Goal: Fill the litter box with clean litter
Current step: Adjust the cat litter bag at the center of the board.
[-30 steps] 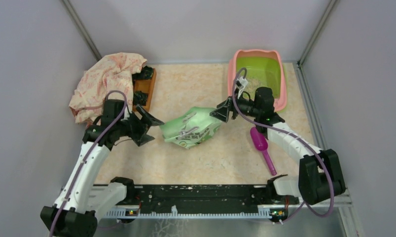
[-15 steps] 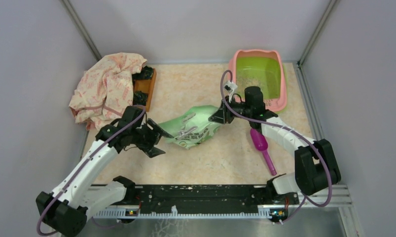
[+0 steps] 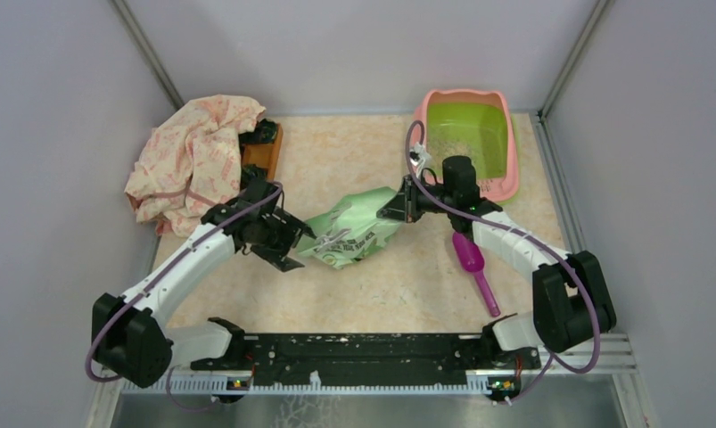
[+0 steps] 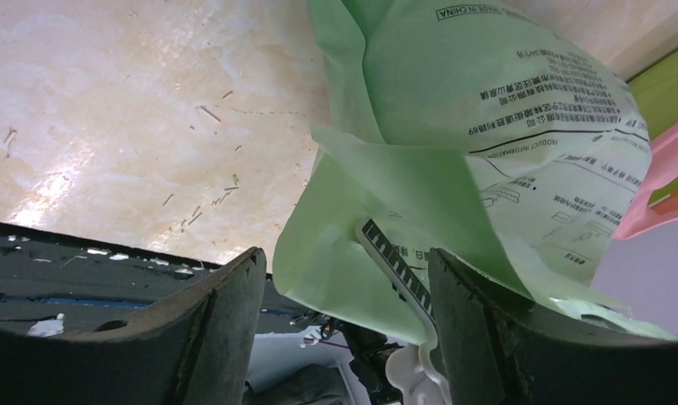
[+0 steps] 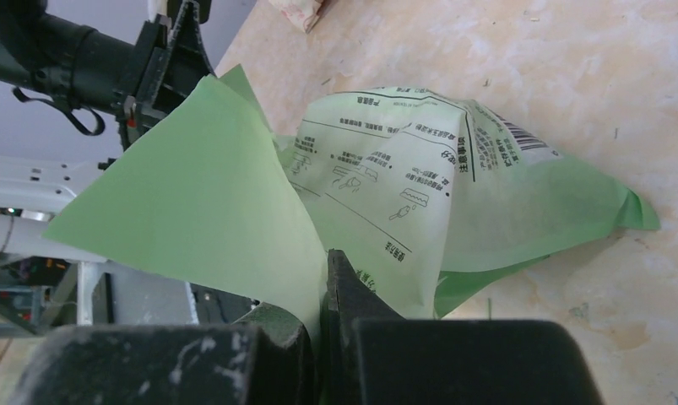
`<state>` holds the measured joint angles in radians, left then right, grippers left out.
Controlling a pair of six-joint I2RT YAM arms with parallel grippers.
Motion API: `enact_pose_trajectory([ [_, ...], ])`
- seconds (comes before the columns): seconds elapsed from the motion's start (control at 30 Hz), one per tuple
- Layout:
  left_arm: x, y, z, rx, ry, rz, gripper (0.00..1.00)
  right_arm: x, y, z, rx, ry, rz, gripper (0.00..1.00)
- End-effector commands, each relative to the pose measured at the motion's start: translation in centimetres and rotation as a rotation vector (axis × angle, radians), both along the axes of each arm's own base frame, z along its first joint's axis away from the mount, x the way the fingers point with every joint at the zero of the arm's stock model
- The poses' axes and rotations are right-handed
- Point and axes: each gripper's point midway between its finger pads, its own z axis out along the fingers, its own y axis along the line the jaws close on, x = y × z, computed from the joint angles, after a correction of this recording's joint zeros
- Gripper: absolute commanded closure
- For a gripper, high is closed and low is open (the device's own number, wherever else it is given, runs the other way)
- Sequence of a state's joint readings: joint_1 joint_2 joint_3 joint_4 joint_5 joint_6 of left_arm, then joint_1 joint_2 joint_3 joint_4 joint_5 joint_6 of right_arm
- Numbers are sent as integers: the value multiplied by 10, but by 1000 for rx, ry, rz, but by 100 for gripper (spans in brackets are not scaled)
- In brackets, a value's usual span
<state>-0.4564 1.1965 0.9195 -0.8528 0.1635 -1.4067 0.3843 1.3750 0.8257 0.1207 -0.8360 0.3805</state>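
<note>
The litter box [image 3: 507, 152], pink-rimmed with a lime-green basin, stands at the back right. A thin patch of pale clean litter [image 3: 447, 143] lies in its near-left part. A light green printed bag [image 3: 352, 234] lies mid-table. My right gripper [image 3: 396, 207] is shut on the bag's upper right corner. In the right wrist view a flap of the bag [image 5: 234, 211] is pinched in the right gripper [image 5: 325, 283]. My left gripper [image 3: 292, 242] is open at the bag's left end. In the left wrist view the bag's lower edge [image 4: 360, 261] hangs within the left gripper [image 4: 348, 283], unpinched.
A purple scoop [image 3: 473, 260] lies on the table under my right forearm. A crumpled pink patterned cloth [image 3: 193, 152] covers part of a brown wooden tray [image 3: 265, 156] at the back left. Grey walls close in the sides and back.
My right gripper has shut on the bag's corner. My left arm has swung right and forward up to the bag's left end, its jaws narrowing slightly. The bag has bunched up a little.
</note>
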Motion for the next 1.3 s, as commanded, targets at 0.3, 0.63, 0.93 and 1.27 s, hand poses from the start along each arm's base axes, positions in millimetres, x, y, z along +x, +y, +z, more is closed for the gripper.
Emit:
enact_pose_trajectory([
  [0.3,36,7,1,28,-49,94,86,-15,5,44,145,63,-24,100],
  [0.63,104,47,51,61,-243,-14,100,-5,14,80,388,313,-30,100],
  [0.93,139,58,51,71,-259,-104,100,5,4,91,591,466,61,98],
  [1.27,177,64,65,85,-301,-175,100,49,-19,81,167,114,-37,56],
])
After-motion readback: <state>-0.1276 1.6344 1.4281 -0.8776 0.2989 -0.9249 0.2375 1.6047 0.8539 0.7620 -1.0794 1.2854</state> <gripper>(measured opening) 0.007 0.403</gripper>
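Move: The left hand, open, is over the litter bag's left edge, which lies about 2 cm ahead and 2 cm below; the bag's middle is some 12 cm right, 4 cm ahead and 7 cm below. The right hand already grips the upper right corner, with the bag's middle about 9 cm left, 3 cm back and 12 cm below. From that right hand the litter box lies roughly 17 cm ahead, 17 cm right and 14 cm below. Left hand pinches the bag's left edge, carrying it some 13 cm forward; right rises about 6 cm, turning, part-opening. ##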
